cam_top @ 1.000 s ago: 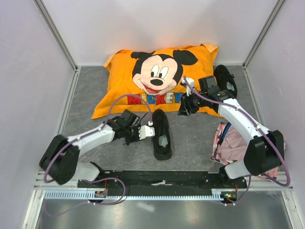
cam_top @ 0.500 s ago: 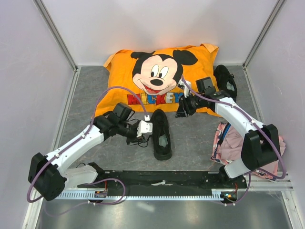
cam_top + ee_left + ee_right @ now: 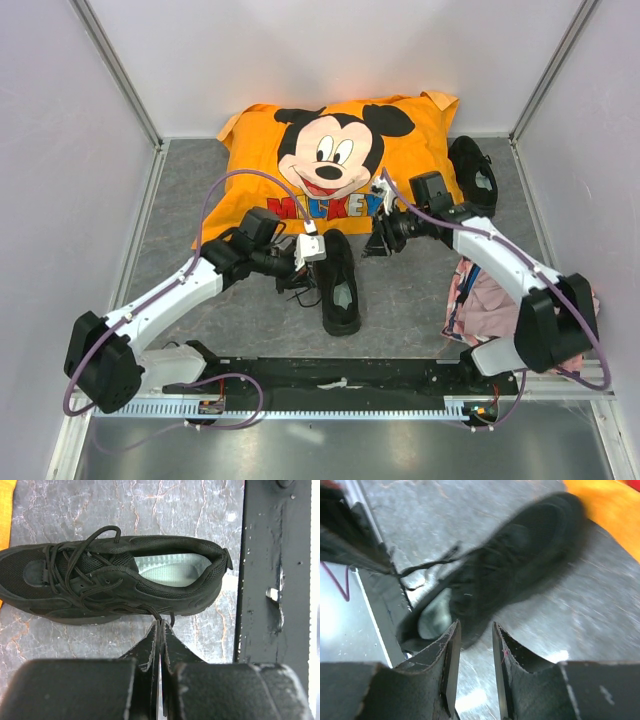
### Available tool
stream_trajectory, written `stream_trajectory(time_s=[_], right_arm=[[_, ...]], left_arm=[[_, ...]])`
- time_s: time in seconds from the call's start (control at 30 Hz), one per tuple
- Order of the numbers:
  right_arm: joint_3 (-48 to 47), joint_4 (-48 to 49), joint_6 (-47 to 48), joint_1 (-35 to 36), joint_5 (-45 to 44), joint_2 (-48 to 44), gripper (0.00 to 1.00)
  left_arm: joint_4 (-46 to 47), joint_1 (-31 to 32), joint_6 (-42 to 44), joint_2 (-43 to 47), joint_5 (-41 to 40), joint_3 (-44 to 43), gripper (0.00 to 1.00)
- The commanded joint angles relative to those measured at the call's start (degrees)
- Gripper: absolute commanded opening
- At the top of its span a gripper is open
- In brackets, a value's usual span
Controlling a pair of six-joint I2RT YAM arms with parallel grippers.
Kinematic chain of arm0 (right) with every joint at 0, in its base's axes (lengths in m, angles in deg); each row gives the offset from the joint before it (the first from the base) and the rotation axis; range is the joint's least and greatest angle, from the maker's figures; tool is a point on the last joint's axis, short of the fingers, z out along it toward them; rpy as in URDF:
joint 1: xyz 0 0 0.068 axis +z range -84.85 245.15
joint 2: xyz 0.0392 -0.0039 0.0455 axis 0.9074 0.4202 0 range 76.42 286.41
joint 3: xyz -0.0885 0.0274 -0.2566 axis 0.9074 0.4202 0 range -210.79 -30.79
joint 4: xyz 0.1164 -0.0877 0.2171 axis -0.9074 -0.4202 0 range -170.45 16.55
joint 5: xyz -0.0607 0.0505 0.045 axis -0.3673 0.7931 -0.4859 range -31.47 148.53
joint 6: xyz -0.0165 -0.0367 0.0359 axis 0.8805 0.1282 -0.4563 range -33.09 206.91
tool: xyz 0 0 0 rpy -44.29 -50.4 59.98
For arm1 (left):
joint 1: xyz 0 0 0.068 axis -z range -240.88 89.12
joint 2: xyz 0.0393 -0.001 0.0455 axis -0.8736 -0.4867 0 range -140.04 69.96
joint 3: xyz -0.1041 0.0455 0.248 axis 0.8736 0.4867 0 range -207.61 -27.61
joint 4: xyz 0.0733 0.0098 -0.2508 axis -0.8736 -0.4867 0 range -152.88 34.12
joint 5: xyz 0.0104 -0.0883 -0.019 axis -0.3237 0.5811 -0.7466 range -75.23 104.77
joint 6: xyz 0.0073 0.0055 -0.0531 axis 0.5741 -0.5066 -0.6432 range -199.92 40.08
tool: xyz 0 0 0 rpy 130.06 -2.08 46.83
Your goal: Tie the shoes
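Note:
One black shoe (image 3: pixel 340 285) lies mid-table, toe toward the pillow; in the left wrist view this shoe (image 3: pixel 115 580) shows its pale insole and loose laces. My left gripper (image 3: pixel 311 267) sits at its left side, shut on a thin black lace (image 3: pixel 158 615) that runs from the shoe into the left gripper (image 3: pixel 161 623). My right gripper (image 3: pixel 378 244) hovers just right of the toe. In its own view the right gripper (image 3: pixel 473 630) is open with nothing between the fingers, and the shoe (image 3: pixel 505 580) is blurred. The second shoe (image 3: pixel 476 176) lies at the back right.
An orange Mickey pillow (image 3: pixel 330 150) fills the back of the table, its front edge near the shoe's toe. A pink cloth (image 3: pixel 492 300) lies at the right beside the right arm. A black rail (image 3: pixel 340 375) runs along the near edge. Walls enclose three sides.
My left gripper has shifted up along the shoe's left side, still pinching the lace. My right gripper has moved left and down toward the toe, and its jaws have narrowed.

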Motion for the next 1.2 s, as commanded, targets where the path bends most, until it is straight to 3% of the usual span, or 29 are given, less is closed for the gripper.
stream_trajectory(time_s=[0.0, 0.13, 0.23, 0.7, 0.83, 0.97, 1.1, 1.17], right_arm=[[6.25, 12.43, -6.68, 6.44, -0.2, -9.66, 0.38], [13.82, 25.53, -16.53, 15.12, -6.86, -14.59, 0.38], [14.45, 28.89, -18.57, 18.83, -9.08, -13.55, 0.4], [15.67, 32.59, -21.39, 24.29, -13.57, -7.04, 0.44], [16.81, 32.68, -20.94, 25.08, -13.83, -6.07, 0.36], [17.61, 32.94, -20.77, 25.87, -14.62, -5.11, 0.35], [16.73, 32.86, -20.42, 26.05, -15.15, -4.75, 0.25], [16.47, 32.68, -20.16, 26.05, -14.98, -4.75, 0.1]], left_arm=[[3.98, -2.4, -7.11, 2.41, 3.01, 1.96, 0.02], [6.79, -2.94, -11.86, 1.45, 4.51, 1.0, 0.02], [8.03, -2.94, -13.53, 0.83, 5.21, 0.65, 0.01], [8.47, -3.38, -14.24, 1.8, 5.21, 0.82, 0.02], [9.17, -3.47, -14.59, 1.89, 5.39, 1.44, 0.02], [9.44, -3.64, -14.77, 1.97, 5.74, 1.26, 0.02], [9.35, -3.82, -14.68, 2.24, 5.83, 1.0, 0.02], [9.18, -3.9, -14.6, 2.5, 6.0, 0.82, 0.01]])
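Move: My left fingers hold the lace just left of the shoe, with its slack and loop about a centimetre below and barely ahead of them; the shoe's middle lies some 4 cm ahead, 6 cm right and 9 cm below that hand. From my empty right hand the held lace is about 9 cm back, 11 cm left and 3 cm lower, the shoe's middle roughly 6 cm back, 7 cm left and 10 cm lower, and the Mickey pillow's middle about 27 cm ahead and 7 cm left. I sweep my half-open right hand back and to the left across the shoe, roughly 13 cm level travel, rising a little first. Then I sink about 5 cm beside my left fingertips and close the right fingers about halfway from where they were, close by the lace. My left hand keeps its shut pinch on the lace, rising a couple of centimetres and turning some 10 degrees. ##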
